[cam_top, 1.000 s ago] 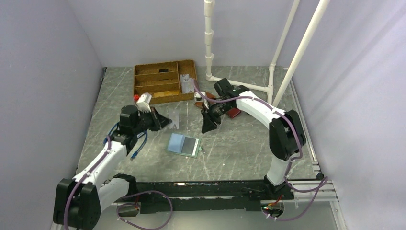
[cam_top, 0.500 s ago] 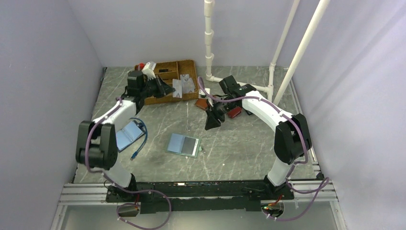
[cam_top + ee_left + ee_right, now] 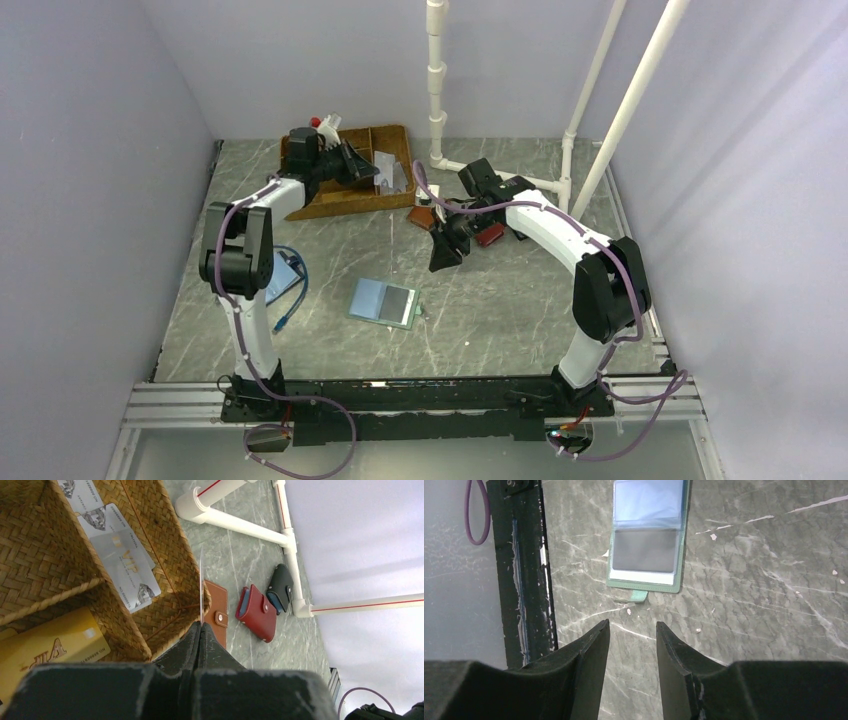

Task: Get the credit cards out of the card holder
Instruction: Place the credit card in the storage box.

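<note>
The card holder (image 3: 383,301) lies open on the table, light blue leaf and grey pocket panel up; the right wrist view shows it (image 3: 647,540) ahead of the fingers. My left gripper (image 3: 370,172) (image 3: 201,625) hangs over the wicker tray's right compartment, shut on a thin whitish credit card (image 3: 201,580) seen edge-on. Whitish cards (image 3: 125,565) and a golden one (image 3: 55,650) lie in the tray. My right gripper (image 3: 440,262) (image 3: 632,625) hovers open behind and to the right of the holder, with nothing between its fingers.
The wicker tray (image 3: 345,207) stands at the back left. Brown (image 3: 218,612), red (image 3: 257,611) and dark (image 3: 281,587) snap wallets lie right of it, near white pipes (image 3: 500,177). A plain light blue piece with a blue cable (image 3: 285,275) lies at the left.
My left arm has swung from beside the card holder back to the wicker tray, carrying the card. The right gripper shifted slightly right and then held still.
</note>
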Controlling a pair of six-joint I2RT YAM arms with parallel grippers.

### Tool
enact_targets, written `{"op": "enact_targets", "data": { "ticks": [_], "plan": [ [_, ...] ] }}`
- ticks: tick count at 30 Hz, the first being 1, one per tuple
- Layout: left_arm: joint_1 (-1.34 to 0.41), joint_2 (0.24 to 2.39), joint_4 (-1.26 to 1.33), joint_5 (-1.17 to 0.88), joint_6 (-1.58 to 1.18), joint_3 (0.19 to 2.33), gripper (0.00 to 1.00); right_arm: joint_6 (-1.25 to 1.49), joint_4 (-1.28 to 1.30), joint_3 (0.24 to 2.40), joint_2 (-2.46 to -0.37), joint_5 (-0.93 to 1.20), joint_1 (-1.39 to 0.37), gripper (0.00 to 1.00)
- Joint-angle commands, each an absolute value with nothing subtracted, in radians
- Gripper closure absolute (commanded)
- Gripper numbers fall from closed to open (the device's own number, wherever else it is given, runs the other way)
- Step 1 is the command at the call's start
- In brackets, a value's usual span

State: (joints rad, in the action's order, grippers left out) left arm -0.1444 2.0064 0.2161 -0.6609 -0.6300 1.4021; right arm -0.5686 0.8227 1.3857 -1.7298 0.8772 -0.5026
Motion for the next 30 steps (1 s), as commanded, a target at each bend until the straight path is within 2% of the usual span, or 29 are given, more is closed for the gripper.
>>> {"op": "enact_targets", "data": {
  "ticks": [1, 30],
  "plan": [
    [-0.143, 2.050, 0.219, -0.696, -0.652, 1.504, 1.00, -0.589, 0.805, 1.385, -1.709, 0.882, -0.499, 0.58],
    [-0.137, 2.236, 0.054, -0.664, -0.639, 1.754, 1.00, -0.592, 0.809, 1.387, -1.720, 0.877, -0.499, 0.58]
  ]
}}
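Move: Place the card already pinched in the left gripper on the silver cards in the box's right compartment, about 10 cm ahead of the left hand, 4 cm to its right and 11 cm below. The gold card in the front-left compartment is some 4 cm ahead and 9 cm left, and the brown wallet outside the box about 14 cm right and 1 cm ahead. From the right hand, the silver cards lie roughly 34 cm ahead and 14 cm left. Bring the left gripper forward about 5 cm, deeper over the right-hand compartment, starting briskly and then easing off. Let it sink about 2 cm, mostly in the second half of the way. Keep the fingers shut on the upright card and the wrist almost as it is, tipping the hand down only a few degrees. ##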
